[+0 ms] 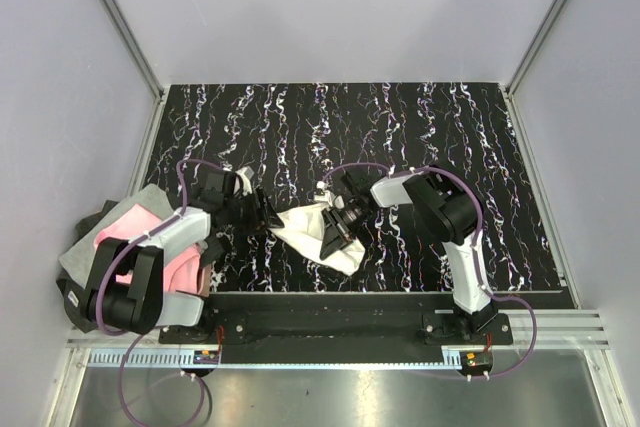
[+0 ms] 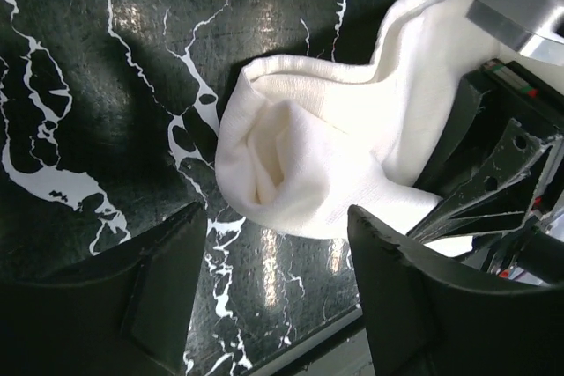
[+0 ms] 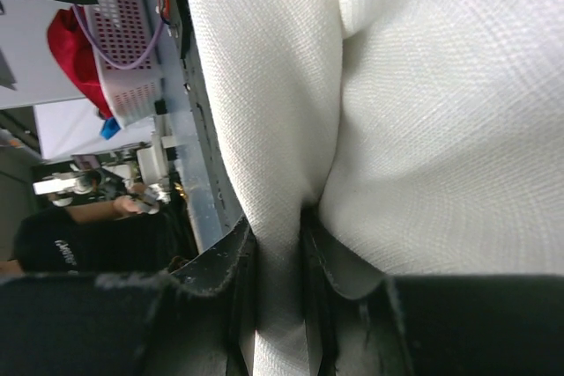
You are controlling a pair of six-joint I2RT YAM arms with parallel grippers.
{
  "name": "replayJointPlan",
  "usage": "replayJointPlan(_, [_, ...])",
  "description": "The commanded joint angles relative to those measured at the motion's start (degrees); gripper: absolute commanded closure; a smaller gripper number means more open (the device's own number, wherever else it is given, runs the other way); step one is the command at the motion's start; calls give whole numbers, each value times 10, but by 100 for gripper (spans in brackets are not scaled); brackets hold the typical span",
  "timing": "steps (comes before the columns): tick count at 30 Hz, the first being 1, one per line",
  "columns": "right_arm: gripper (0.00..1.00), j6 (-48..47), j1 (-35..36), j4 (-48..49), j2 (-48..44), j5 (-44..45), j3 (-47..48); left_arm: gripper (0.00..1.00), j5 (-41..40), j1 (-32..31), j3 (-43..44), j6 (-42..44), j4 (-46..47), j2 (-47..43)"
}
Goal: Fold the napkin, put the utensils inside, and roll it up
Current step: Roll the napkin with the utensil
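The cream napkin [image 1: 312, 228] lies bunched in a loose roll near the front of the black marbled table [image 1: 400, 127]. My right gripper [image 1: 342, 231] is shut on a fold of it. In the right wrist view the napkin [image 3: 423, 129] fills the middle and right of the frame, and the cloth is pinched between the jaws of my right gripper [image 3: 278, 257]. My left gripper [image 1: 268, 215] stands open just left of the roll's end. In the left wrist view the open end of the napkin [image 2: 308, 165] sits just beyond my left gripper [image 2: 278, 261], with nothing between the fingers. The utensils are hidden.
A pink and grey cloth [image 1: 130, 232] is heaped at the table's left edge beside the left arm. The table's front edge [image 1: 380, 297] runs a little in front of the napkin. Grey walls close the sides and back.
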Motion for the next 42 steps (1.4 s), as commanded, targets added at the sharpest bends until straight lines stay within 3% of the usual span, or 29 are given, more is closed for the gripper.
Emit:
replayJointPlan(1, [73, 0, -7, -26, 45, 7, 9, 37, 24, 2, -22, -35, 107, -10])
replayJointPlan(6, [72, 0, -8, -27, 51, 5, 16, 39, 30, 2, -29, -41, 148, 30])
replayJointPlan(10, [70, 5, -10, -28, 46, 12, 21, 54, 25, 1, -24, -39, 144, 54])
replayJointPlan(13, [64, 14, -10, -33, 31, 30, 29, 76, 8, 1, -11, -30, 118, 69])
replayJointPlan(14, [57, 18, -10, -44, 15, 44, 33, 86, 0, 1, -9, -28, 104, 75])
replayJointPlan(17, [45, 18, -10, -80, -29, 92, 52, 99, -1, 1, 4, -26, 85, 83])
replayJointPlan(18, [39, 15, -11, -90, -41, 109, 59, 100, 1, 1, 6, -26, 81, 83])
replayJointPlan(24, [32, 15, 3, -135, -158, 272, 106, 100, 14, 1, 35, -17, 46, 95])
replayJointPlan(27, [30, -6, 75, -131, -201, 417, 123, 100, 35, 2, 51, -18, 40, 110])
replayJointPlan(28, [30, -10, 98, -126, -206, 515, 123, 100, 45, 2, 54, -18, 40, 119])
replayJointPlan(34, [29, -35, 237, -26, -209, 740, 83, 100, 53, 2, 68, -15, 29, 128])
replayJointPlan(39, [32, -66, 288, 19, -166, 790, 75, 100, 53, 1, 71, -13, 25, 127])
replayJointPlan(42, [39, -73, 296, 30, -147, 784, 74, 100, 54, 2, 71, -13, 24, 126])
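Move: The napkin's left end lies just beyond the left fingers, about 1 cm ahead, 2 cm right and 2 cm below; the napkin's right end is roughly 9 cm back and 17 cm right of that hand. The right fingers already hold the napkin's rolled edge; from them the left end is some 12 cm left and 3 cm ahead, the right end about 5 cm back and 5 cm right, both near their height. Left fingers dip forward 2 cm and pinch napkin's left end; right releases, arcs up 9 cm, forward, then left. ##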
